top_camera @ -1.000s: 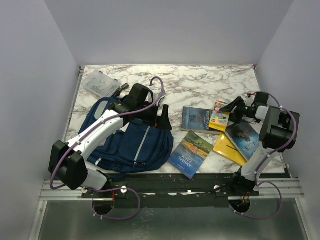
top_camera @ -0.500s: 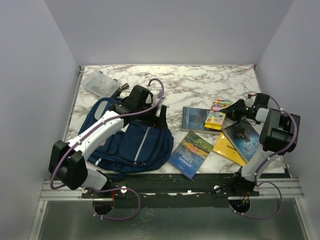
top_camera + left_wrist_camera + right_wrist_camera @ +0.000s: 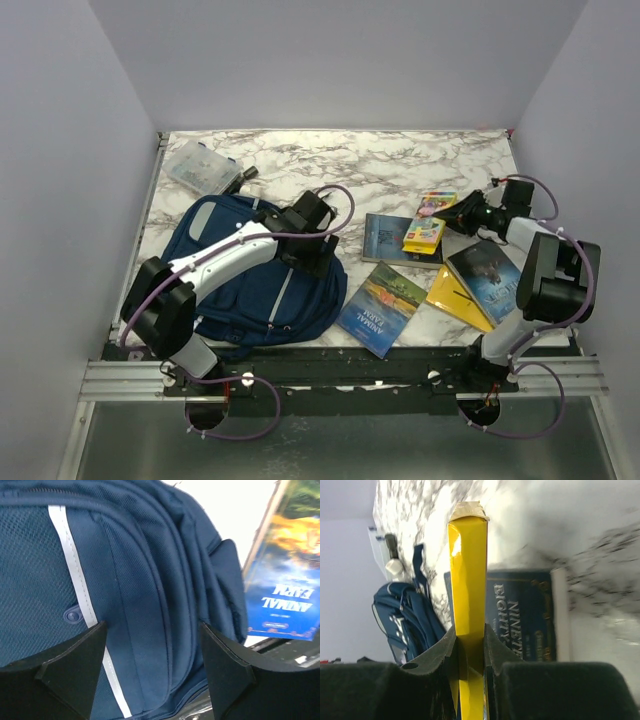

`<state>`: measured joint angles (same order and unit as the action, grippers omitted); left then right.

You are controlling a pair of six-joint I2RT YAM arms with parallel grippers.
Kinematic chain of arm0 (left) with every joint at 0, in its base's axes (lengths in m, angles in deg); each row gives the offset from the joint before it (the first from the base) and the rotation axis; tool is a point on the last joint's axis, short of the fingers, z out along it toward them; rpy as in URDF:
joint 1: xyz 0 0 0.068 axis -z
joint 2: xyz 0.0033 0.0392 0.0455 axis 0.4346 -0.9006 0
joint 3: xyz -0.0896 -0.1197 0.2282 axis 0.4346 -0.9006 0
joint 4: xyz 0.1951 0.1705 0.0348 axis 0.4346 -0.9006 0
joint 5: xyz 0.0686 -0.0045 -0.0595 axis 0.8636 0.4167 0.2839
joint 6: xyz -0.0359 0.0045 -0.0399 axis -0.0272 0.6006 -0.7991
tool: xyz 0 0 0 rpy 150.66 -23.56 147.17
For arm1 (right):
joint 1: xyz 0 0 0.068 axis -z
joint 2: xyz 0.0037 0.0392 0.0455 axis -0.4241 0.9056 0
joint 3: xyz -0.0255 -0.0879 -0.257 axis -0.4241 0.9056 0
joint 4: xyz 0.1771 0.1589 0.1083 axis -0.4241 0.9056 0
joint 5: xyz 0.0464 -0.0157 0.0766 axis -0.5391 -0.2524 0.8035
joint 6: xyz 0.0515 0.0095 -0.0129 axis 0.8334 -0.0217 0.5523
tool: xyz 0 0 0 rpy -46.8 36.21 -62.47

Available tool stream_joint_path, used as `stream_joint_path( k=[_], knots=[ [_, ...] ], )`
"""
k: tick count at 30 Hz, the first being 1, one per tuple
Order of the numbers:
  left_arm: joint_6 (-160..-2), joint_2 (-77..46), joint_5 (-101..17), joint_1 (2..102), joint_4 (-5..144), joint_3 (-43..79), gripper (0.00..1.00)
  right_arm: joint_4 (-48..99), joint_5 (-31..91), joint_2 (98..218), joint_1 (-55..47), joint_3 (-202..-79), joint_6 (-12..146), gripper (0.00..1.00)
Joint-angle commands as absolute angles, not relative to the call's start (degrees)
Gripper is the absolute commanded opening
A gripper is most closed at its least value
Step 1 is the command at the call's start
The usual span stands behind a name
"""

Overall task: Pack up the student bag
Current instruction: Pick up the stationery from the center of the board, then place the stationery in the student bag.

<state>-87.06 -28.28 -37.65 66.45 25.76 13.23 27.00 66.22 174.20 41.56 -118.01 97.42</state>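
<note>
The student bag (image 3: 250, 275) lies flat at the left of the table, navy with grey stripes. My left gripper (image 3: 312, 258) hangs just over its right side. In the left wrist view the jaws (image 3: 152, 667) stand open, straddling the bag's fabric (image 3: 140, 580) with nothing pinched. My right gripper (image 3: 458, 216) is shut on a yellow crayon box (image 3: 424, 228), held broad face up over the navy book. In the right wrist view both pads press the box's (image 3: 467, 575) sides at the gripper (image 3: 469, 640), and the bag (image 3: 405, 620) shows beyond.
An Animal Farm book (image 3: 382, 308) lies beside the bag. A navy book (image 3: 385, 240) lies mid-table, a yellow book (image 3: 452, 296) and a blue book (image 3: 488, 272) at the right. A clear plastic box (image 3: 200, 168) sits at the back left.
My right gripper has shut on the yellow crayon box and lifted it, broad face still up. My left gripper has swung right and nearer over the bag's right side, its jaws narrowing a little.
</note>
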Motion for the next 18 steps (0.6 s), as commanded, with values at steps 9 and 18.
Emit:
stream_joint_path(
  k=[9, 18],
  knots=[
    [-90.3, -32.6, -14.3, 71.9, 18.9, 15.7, 0.64, 13.1, 69.0, 157.5, 25.1, -106.9, 108.7, 0.07],
    [-91.6, -36.9, -12.9, 74.3, 18.8, 15.8, 0.43, 7.2, 66.2, 150.9, 12.9, -99.8, 114.3, 0.05]
  ],
)
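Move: My right hand already holds the stationery box. The bag's right-hand end lies about 29 cm to its left, 9 cm back and 5 cm lower. On the way, the Nineteen Eighty-Four book lies 12 cm left and 7 cm back, and Animal Farm 18 cm left and 23 cm back, both some 8 cm below. The bag's loose fold is almost right under my open left hand, about 4 cm down; Animal Farm is 15 cm to that hand's right and 9 cm back. Keeping my pinch on the box, I swing my right hand about 16 cm left, drawing back 9 cm and rising 6 cm, over Nineteen Eighty-Four towards the bag, turning it some 20 degrees counter-clockwise and tipping its fingers up a little. Meanwhile I sink my left hand 3 cm and ease it a little left onto the bag's fold, rolling its fingers to point nearly straight down and partly closing them. ##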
